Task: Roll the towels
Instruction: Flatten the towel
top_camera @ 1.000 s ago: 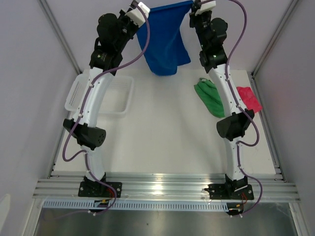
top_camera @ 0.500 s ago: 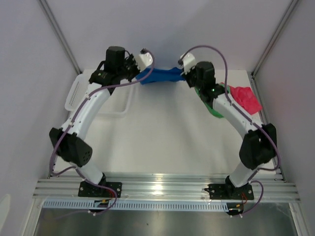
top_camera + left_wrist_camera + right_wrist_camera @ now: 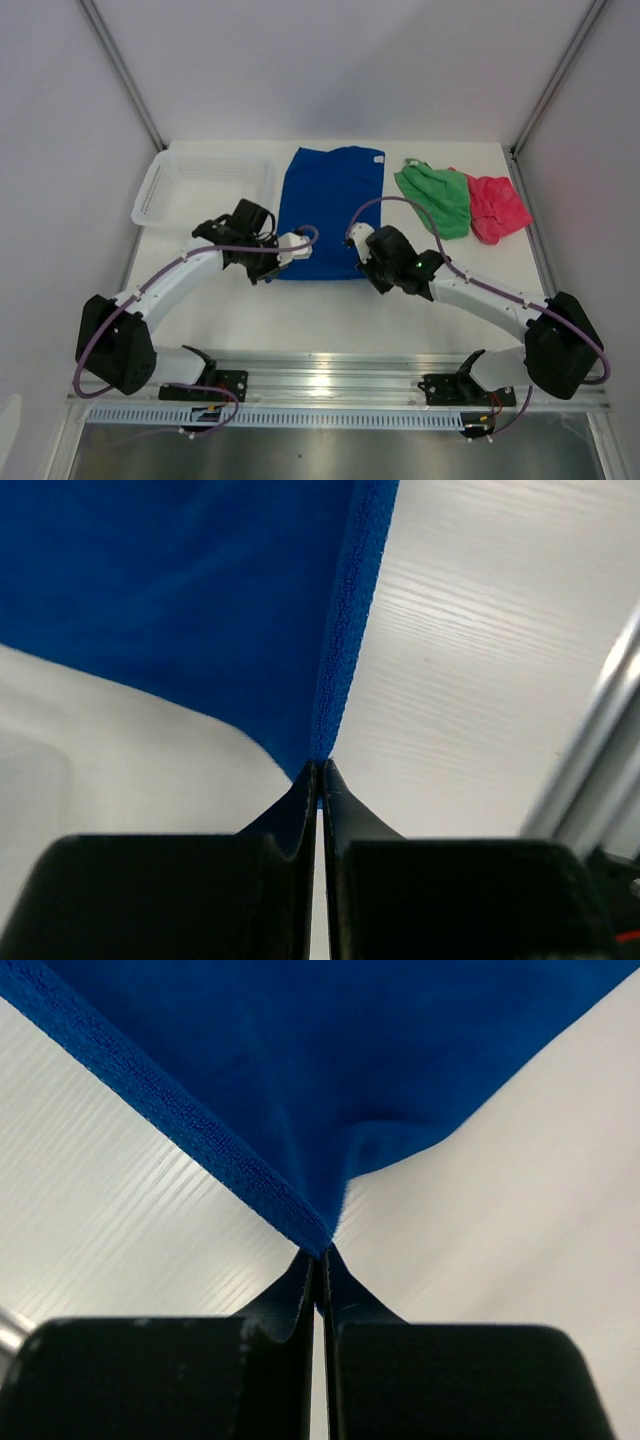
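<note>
The blue towel (image 3: pixel 330 208) lies partly on the table, its near edge still held above it, long side running away from the arms. My left gripper (image 3: pixel 284 264) is shut on its near left corner (image 3: pixel 318 750), and my right gripper (image 3: pixel 362 266) is shut on its near right corner (image 3: pixel 320 1230). Both wrist views show black jaws pinched tight on the hemmed blue edge, low over the white surface. A green towel (image 3: pixel 438 197) lies crumpled at the back right, with a pink-red towel (image 3: pixel 497 208) bunched just to its right.
A white mesh basket (image 3: pixel 205 188) stands at the back left, beside the blue towel. White walls with metal posts enclose the table on three sides. An aluminium rail (image 3: pixel 330 378) runs along the near edge by the arm bases.
Both arms came down and pulled toward the near edge with the blue towel held between them. It went from hanging in the air at the back to lying partly on the table, its near edge still held above it.
</note>
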Motion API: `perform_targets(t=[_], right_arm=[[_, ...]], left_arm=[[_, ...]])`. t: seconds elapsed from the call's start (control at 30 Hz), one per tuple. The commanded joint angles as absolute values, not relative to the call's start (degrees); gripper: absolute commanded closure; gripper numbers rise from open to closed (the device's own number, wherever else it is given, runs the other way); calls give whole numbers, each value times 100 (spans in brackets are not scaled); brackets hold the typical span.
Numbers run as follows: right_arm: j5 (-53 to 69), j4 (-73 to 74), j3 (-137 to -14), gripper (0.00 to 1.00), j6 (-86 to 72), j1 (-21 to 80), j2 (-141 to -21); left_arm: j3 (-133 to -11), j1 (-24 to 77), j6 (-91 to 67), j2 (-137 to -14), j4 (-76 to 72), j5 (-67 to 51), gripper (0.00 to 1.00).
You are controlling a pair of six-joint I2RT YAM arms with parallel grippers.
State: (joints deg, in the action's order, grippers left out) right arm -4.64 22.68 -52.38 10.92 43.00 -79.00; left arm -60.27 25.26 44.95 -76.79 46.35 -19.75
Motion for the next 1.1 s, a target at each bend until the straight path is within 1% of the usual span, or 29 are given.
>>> perform_targets(t=[0.0,0.1,0.2,0.57,0.6,0.7,0.77,0.8,0.83,0.9,0.93,0.97,1.0,1.03,1.07], right_arm=[[-633,2698,-4958,100,195,4613,-7296],[-703,2638,-4624,100,-324,4974,-7120],[-641,2593,-4457,100,-711,5202,-7049],[-545,3410,-4474,100,-1977,5607,-7207],[-536,3419,-4448,100,-2021,5625,-7242],[-483,3594,-4500,94,-2109,5660,-7453],[-484,3709,-4509,89,-2171,5695,-7515],[-475,3744,-4483,85,-2188,5704,-7497],[-431,3762,-4474,79,-2223,5713,-7480],[-282,3823,-4456,70,-2250,5713,-7366],[-255,3841,-4465,64,-2267,5713,-7287],[-203,3850,-4517,61,-2241,5713,-7103],[-176,3928,-4561,53,-2241,5704,-6997],[-176,3964,-4614,17,-2241,5695,-6883],[-132,3999,-4675,16,-2172,5678,-6777]], left_arm=[[-5617,2786,4351,-7182,4825,-2408,100],[-5082,3014,4281,-6997,4764,-2382,100],[-4791,3137,4228,-6908,4729,-2356,99],[-4228,3726,3938,-6741,4491,-2338,99],[-4193,3744,3929,-6750,4456,-2347,99],[-4105,3814,3929,-6776,4482,-2355,99],[-4025,3858,3929,-6750,4491,-2382,97],[-3991,3876,3929,-6759,4500,-2391,94],[-3982,3902,3911,-6759,4491,-2408,85],[-3990,3946,3929,-6750,4570,-2496,74],[-3982,3955,3920,-6750,4623,-2592,59],[-4051,3972,3972,-6741,4693,-2671,53],[-4069,3964,3990,-6724,4893,-2741,47],[-4087,3964,4051,-6706,4974,-2777,39],[-4122,3964,4104,-6671,5079,-2821,37]])
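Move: My left hand holds the blue towel's near-left corner, my right its near-right. The corners' laying spots, just inside the table's near edge, are about 12 cm back, 1 cm right and 9 cm down from my left hand, and 13 cm straight back and 7 cm down from my right. The white basket sits 30 cm ahead and 23 cm left of my left hand; from my right, the green towel is 29 cm ahead, 22 cm right. I keep both near corners pinched and draw them together back towards the table's near edge, some 13 cm, quick at first and then easing off. My left hand sinks about 7 cm on the way, my right about 5, with the fingertips tipping in towards my bases, some 20 to 25 degrees. Near the end both grippers open wide and let the corners go. ##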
